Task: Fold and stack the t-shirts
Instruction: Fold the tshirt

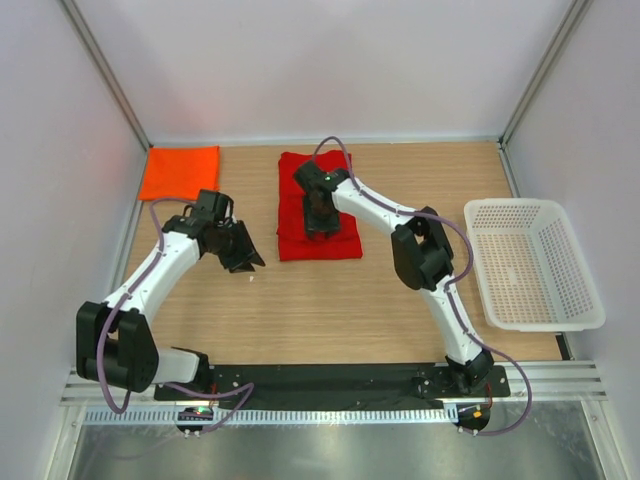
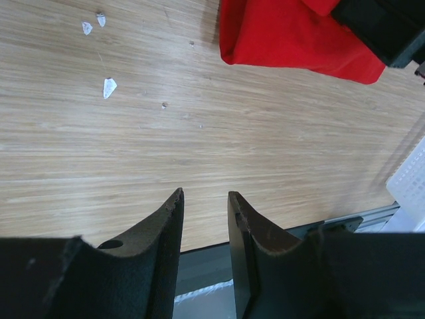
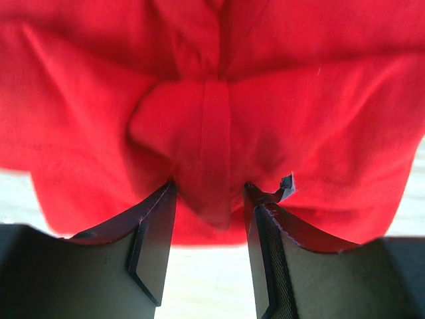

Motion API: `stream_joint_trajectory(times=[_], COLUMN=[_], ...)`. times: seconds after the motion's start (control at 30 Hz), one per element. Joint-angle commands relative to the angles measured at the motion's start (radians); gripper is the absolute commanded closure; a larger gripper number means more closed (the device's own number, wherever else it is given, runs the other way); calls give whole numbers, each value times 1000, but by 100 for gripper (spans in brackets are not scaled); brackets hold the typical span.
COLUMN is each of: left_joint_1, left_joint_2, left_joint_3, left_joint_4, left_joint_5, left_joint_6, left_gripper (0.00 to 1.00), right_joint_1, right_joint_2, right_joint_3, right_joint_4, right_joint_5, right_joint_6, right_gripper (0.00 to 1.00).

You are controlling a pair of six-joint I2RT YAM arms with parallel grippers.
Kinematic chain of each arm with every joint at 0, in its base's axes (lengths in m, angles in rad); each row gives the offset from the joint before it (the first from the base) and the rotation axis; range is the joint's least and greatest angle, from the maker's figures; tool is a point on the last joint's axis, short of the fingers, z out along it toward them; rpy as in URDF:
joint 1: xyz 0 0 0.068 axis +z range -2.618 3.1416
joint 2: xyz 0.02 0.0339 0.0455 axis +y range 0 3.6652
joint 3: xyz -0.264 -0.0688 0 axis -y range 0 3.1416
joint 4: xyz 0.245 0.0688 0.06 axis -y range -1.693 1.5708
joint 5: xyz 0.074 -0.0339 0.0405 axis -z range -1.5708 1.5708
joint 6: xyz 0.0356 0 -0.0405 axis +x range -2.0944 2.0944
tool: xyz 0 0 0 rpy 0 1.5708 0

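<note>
The red t-shirt [image 1: 300, 240] lies folded into a rectangle at the back middle of the wooden table. My right gripper [image 1: 320, 225] points down onto it. In the right wrist view its jaws stand open with the tips pressed into the red t-shirt [image 3: 299, 100]. A raised pleat of cloth sits loosely between them at the right gripper [image 3: 210, 186]. The orange t-shirt [image 1: 180, 172] lies folded at the back left corner. My left gripper [image 1: 245, 262] hovers left of the red t-shirt [image 2: 285, 33]. The left gripper [image 2: 204, 194] is open and empty above bare wood.
A white mesh basket [image 1: 515, 205] stands at the right edge, and its corner [image 2: 408, 179] shows in the left wrist view. Small white flecks [image 2: 109, 86] lie on the table. White walls close the back and both sides. A black base rail runs along the near edge.
</note>
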Motion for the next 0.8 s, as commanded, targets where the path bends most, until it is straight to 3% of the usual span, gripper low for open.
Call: stream_joint_trajectory(times=[0.0, 0.23, 0.43, 0.63, 0.77], left_joint_1=[-2, -2, -4, -2, -1], left_joint_2=[9, 13, 49, 246, 386], left_joint_3=[34, 34, 56, 204, 351], left_joint_4=[2, 7, 48, 184, 121], left_joint_5=[25, 29, 41, 126, 85], left_joint_6=[26, 31, 26, 2, 14], left_gripper=[66, 66, 66, 64, 70], right_joint_1=[-5, -52, -110, -130, -133], right_joint_2=[19, 91, 237, 28, -45], right_joint_3=[89, 230, 549, 315, 213], right_joint_4=[0, 66, 34, 48, -31], right_joint_5=[106, 166, 92, 13, -21], right_joint_6=[-25, -108, -146, -144, -103], right_gripper=[49, 49, 49, 48, 49])
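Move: The right hand is low over the nearer half of the red t-shirt, whose middle is about 8 cm ahead, neither left nor right, and 2 cm below. The folded orange shirt is some 18 cm ahead and 36 cm to its left; the white basket is 50 cm to its right and 7 cm back. From the left hand the red shirt's middle is about 19 cm ahead, 16 cm right and 9 cm down. Fingers staying half open, the right hand leaves the bunched layer, sweeping forward over the red t-shirt about 13 cm and rising some 4 cm while its fingertips swing outward, then easing back a little and right to the shirt's right side. The left hand waits, then starts forward and somewhat right, about 8 cm, towards the shirt's near left corner, touching nothing. ##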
